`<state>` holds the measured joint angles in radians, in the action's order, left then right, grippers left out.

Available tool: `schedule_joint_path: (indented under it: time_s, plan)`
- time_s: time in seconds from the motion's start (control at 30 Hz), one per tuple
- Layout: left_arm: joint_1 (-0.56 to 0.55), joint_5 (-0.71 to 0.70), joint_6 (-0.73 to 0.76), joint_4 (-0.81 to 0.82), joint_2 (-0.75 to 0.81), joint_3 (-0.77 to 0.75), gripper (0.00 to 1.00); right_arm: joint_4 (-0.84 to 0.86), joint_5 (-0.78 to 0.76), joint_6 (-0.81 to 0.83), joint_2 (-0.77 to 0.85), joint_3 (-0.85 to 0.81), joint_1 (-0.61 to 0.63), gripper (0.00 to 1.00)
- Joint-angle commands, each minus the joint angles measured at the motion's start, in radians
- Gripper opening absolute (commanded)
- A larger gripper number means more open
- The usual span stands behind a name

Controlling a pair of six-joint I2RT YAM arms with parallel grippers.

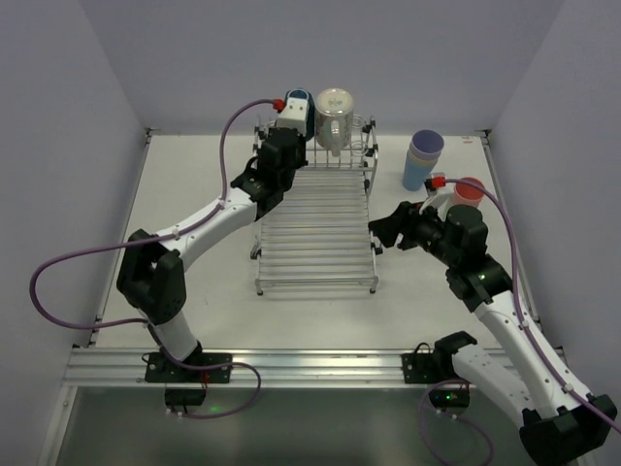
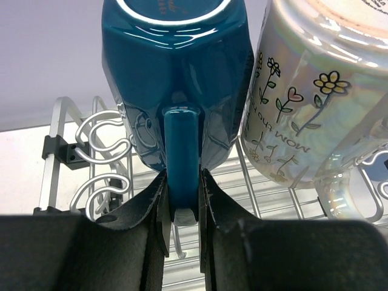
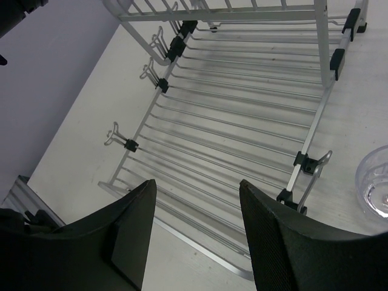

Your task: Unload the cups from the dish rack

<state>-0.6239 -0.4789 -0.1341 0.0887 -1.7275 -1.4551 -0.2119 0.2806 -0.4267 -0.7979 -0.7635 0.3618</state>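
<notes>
The chrome dish rack [image 1: 315,233] lies mid-table with its raised tier at the far end. On that tier a glossy dark-blue mug [image 2: 176,73] stands upside down, and beside it a pearly mug [image 2: 309,103] printed with flowers. My left gripper [image 2: 182,206] is shut on the dark-blue mug's handle [image 2: 182,151], one finger on each side. From above, the left gripper [image 1: 294,131] sits at the tier next to the dark-blue mug [image 1: 300,105] and pearly mug [image 1: 337,116]. My right gripper [image 3: 197,200] hangs open and empty over the rack's near right corner.
A stack of tumblers [image 1: 423,160], light blue at the bottom, stands on the table right of the rack, with a pink cup [image 1: 469,190] nearer my right arm. A clear tumbler [image 3: 376,188] shows at the right wrist view's edge. Wire loops [image 2: 103,151] flank the dark-blue mug.
</notes>
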Motion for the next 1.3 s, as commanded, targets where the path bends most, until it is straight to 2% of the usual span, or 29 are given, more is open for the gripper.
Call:
schedule_joint_path:
  time_s: [0.0,0.2,0.53,0.8,0.97,1.13,1.27]
  plan:
    - [0.012,-0.125,0.063,0.109,0.075,0.031,0.0,0.061,0.028,-0.01,0.003,-0.002,0.006,0.6]
    - [0.018,-0.164,0.085,0.146,0.137,0.082,0.0,0.091,0.042,-0.021,0.008,-0.002,0.009,0.59]
    - [0.038,-0.113,0.045,0.227,0.258,0.191,0.0,0.103,0.051,-0.027,-0.004,-0.016,0.02,0.59]
    - [0.044,-0.125,0.039,0.284,0.341,0.274,0.0,0.158,0.074,-0.05,-0.034,-0.034,0.035,0.59]
    - [0.044,-0.055,0.036,0.313,0.381,0.297,0.0,0.196,0.083,-0.069,-0.053,-0.043,0.057,0.59]
    - [0.044,0.019,-0.036,0.292,0.428,0.288,0.0,0.206,0.071,-0.079,-0.052,-0.054,0.08,0.59]
    - [0.044,0.052,-0.102,0.263,0.499,0.302,0.0,0.308,0.087,-0.145,-0.046,-0.046,0.089,0.6]
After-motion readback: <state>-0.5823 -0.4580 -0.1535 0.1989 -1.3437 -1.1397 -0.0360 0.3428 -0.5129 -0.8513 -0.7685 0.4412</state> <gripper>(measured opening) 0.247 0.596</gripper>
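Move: The left fingers are already shut on the blue mug's handle; the upside-down mug's middle is about 6 cm ahead and 3 cm above them. The white mug stands about 9 cm to the right of the blue one and level with it; the upper rack's left end is some 5 cm ahead, 8 cm left and 3 cm below this hand. From the empty right hand the blue mug is roughly 26 cm ahead, 17 cm left and 4 cm higher. Keeping its pinch on the blue mug's handle, the left hand draws the mug about 7 cm left, away from the white mug, and as far back, then climbs more steeply, some 5 cm up in all, tipping up about 10 degrees while easing slightly right. The right hand, still open, shifts 4 cm left and 3 cm up over the lower rack. ##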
